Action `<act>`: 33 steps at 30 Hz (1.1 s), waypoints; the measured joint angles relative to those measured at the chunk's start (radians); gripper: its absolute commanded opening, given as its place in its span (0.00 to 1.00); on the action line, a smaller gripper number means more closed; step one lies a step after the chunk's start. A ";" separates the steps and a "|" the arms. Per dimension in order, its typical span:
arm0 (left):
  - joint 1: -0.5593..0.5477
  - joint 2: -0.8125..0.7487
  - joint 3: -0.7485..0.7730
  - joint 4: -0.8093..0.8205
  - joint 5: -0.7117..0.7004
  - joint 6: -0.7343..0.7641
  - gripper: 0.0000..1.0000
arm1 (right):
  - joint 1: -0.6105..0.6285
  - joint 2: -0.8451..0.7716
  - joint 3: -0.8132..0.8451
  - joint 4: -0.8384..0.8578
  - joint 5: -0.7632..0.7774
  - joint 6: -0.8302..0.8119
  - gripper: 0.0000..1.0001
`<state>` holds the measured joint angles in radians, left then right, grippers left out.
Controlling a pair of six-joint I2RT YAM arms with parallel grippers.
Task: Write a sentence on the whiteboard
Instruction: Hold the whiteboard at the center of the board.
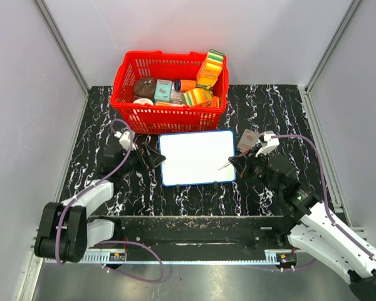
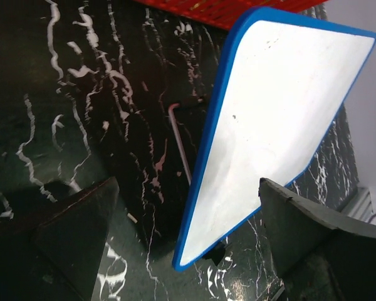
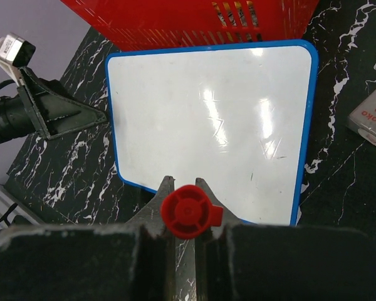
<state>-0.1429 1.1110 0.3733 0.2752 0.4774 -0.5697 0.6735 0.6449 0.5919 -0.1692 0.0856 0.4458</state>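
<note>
The whiteboard stands propped up in the middle of the black marbled table, white with a thin blue frame. Its face is blank in every view, and the sentence is not in view. My left gripper is at the board's left edge, open wide, and part of that edge lies between its fingers without touching them. At the board's right edge my right gripper is shut on a red marker. The marker's round end faces the wrist camera, and the board is just ahead of it.
A red plastic basket holding several packaged goods stands right behind the board. A small pinkish box lies to the right of the board's far corner. Grey walls close in the left, right and back sides.
</note>
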 measured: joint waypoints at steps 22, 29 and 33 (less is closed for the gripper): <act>0.008 0.450 0.034 0.713 0.440 -0.117 0.47 | 0.000 -0.008 0.000 0.007 0.000 0.023 0.00; 0.011 0.521 0.033 0.800 0.491 -0.166 0.19 | 0.000 -0.002 0.000 0.015 -0.008 0.023 0.00; 0.011 0.550 0.031 0.863 0.525 -0.219 0.06 | 0.000 0.005 0.000 0.023 -0.024 0.023 0.00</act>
<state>-0.1318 1.6608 0.4042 1.1378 1.0023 -0.7883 0.6735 0.6502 0.5919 -0.1467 0.0612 0.4686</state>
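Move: The whiteboard's left edge is about 4 cm to the left hand's right, nearly level in height; the board's middle lies some 16 cm right, straight ahead 0. The red basket stands about 21 cm ahead and 6 cm right of that hand. From the right hand, already holding the marker, the whiteboard's middle is some 12 cm left, 1 cm ahead and 10 cm below. The left hand goes about 6 cm right, turning some 30 degrees, mostly clockwise, and pinches the whiteboard's left edge. ##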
